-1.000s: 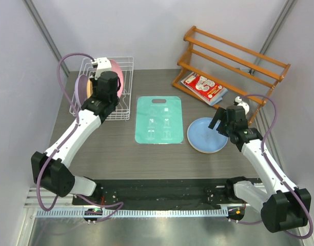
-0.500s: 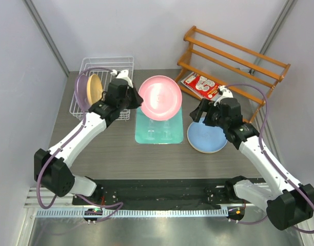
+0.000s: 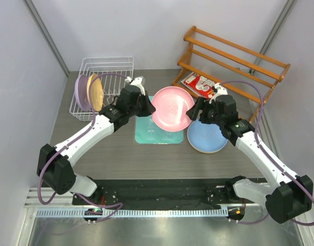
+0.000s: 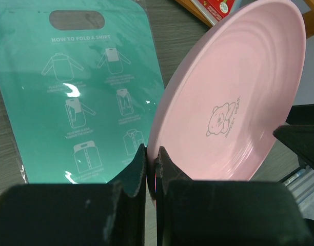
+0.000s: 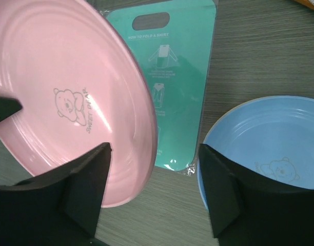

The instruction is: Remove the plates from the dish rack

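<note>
My left gripper (image 3: 149, 106) (image 4: 152, 164) is shut on the left rim of a pink plate (image 3: 172, 108) (image 4: 234, 102) with a bear print, holding it tilted in the air over the teal mat (image 3: 149, 134). On the opposite side, my right gripper (image 3: 195, 110) (image 5: 154, 154) is open, its fingers straddling the pink plate's (image 5: 59, 92) right rim without closing on it. A blue plate (image 3: 208, 137) (image 5: 270, 133) lies flat on the table under the right arm. The white wire dish rack (image 3: 108, 64) at the back left holds a lilac plate (image 3: 81, 91) and a yellow-orange plate (image 3: 97, 92) upright.
An orange-brown wooden slatted rack (image 3: 234, 56) stands at the back right with a red-and-white packet (image 3: 203, 84) on its lower shelf. The teal mat (image 4: 85, 87) (image 5: 182, 77) lies flat mid-table. Grey walls close in left and right.
The left arm lifted the pink plate out of the dish rack and carried it right, over the mat. The right gripper swung left from the blue plate to the pink plate's rim.
</note>
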### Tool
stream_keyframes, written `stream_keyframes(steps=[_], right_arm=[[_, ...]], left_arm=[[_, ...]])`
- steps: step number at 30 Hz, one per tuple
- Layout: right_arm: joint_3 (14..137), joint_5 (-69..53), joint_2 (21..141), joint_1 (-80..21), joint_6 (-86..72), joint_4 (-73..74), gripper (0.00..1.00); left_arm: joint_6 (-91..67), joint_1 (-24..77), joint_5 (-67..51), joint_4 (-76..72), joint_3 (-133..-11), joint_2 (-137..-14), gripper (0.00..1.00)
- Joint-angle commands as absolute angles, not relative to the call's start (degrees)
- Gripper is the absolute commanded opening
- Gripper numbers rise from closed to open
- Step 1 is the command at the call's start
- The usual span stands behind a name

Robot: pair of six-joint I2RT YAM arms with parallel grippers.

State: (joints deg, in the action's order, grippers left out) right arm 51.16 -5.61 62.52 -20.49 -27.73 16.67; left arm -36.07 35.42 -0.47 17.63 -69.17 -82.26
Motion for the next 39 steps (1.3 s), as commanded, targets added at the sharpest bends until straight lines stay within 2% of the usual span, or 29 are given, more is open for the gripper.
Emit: stream_keyframes(steps=[1,6,7,9,10,11,14,15,16,17,18,19,20,25,30,33,39], right_arm=[[52.82,-4.31,64.33,-20.83,-27.77,15.21,0.66],[52.03,-4.92,65.65,-20.83,-27.51,14.24,0.59],[52.03,-5.01,65.92,-20.83,-27.25,14.24,0.44],[51.86,-5.62,66.09,-20.83,-26.98,14.15,0.26],[51.86,-5.62,66.01,-20.83,-26.98,14.15,0.05],[51.77,-5.63,65.57,-20.83,-27.07,14.24,0.01],[51.15,-4.49,63.73,-20.83,-27.33,14.41,0.01],[50.89,-2.39,63.11,-20.83,-27.42,14.85,0.01],[50.80,-0.89,62.41,-20.83,-27.51,15.46,0.01],[50.71,1.82,61.71,-20.74,-27.51,17.12,0.01],[50.54,5.15,60.39,-20.74,-27.34,18.18,0.01],[50.54,7.27,59.86,-20.66,-27.25,19.32,0.01],[50.36,9.12,59.33,-20.48,-27.25,21.77,0.01],[48.26,14.76,57.48,-16.88,-29.52,28.03,0.01],[42.55,13.45,54.76,-10.56,-32.25,30.24,0.01],[39.99,11.86,52.56,-7.56,-34.01,29.01,0.01],[38.76,13.10,52.21,-7.12,-34.80,29.97,0.01]], left_arm=[[-37.09,36.30,-0.53,13.36,-69.96,-81.83,0.00],[-36.83,36.91,-1.67,11.96,-69.79,-82.00,0.00],[-36.74,37.09,-1.67,11.87,-69.79,-82.00,0.00],[-36.74,37.09,-1.67,11.87,-69.52,-82.00,0.00],[-36.74,37.09,-1.67,11.69,-69.43,-82.09,0.00],[-36.74,37.00,-1.58,11.69,-69.26,-82.00,0.00],[-36.39,37.09,-0.80,11.60,-68.82,-81.83,0.00],[-36.13,37.09,-0.44,11.69,-68.82,-81.83,0.23],[-35.25,37.09,-0.53,12.56,-68.99,-81.91,0.39],[-34.90,37.09,2.00,13.26,-69.08,-81.74,0.49],[-34.37,37.09,4.02,13.79,-69.08,-81.65,0.74],[-32.97,37.09,5.35,14.84,-69.17,-81.48,0.90],[-32.26,37.09,6.93,15.55,-69.26,-81.30,0.98],[-26.56,37.09,23.71,18.72,-69.08,-78.40,0.99],[-18.75,37.00,40.32,18.38,-68.21,-75.77,0.99],[-15.65,35.69,45.17,15.65,-66.98,-74.80,1.00],[-15.03,32.26,44.65,15.91,-67.24,-74.80,0.99]])
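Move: The pink plate is held up between the hands: its middle is about 9 cm to the right of the left hand, which still pinches its left rim, and some 10 cm to the left of the open right hand, 3 cm farther out and 2 cm lower. From the right hand, the blue plate lies about 6 cm right, 4 cm back and 16 cm down. The green folding board is 2 cm ahead of the left hand, 3 cm right and 17 cm down. The pink plate changes hands: the right hand sinks about 2 cm and closes on its right rim, then the left opens and lets go. The right carries it about 14 cm right, also down and back, towards the blue plate, turning some 30 degrees clockwise and tipping down. The empty left swings left and a little up and forward towards the rack, turning counter-clockwise. ##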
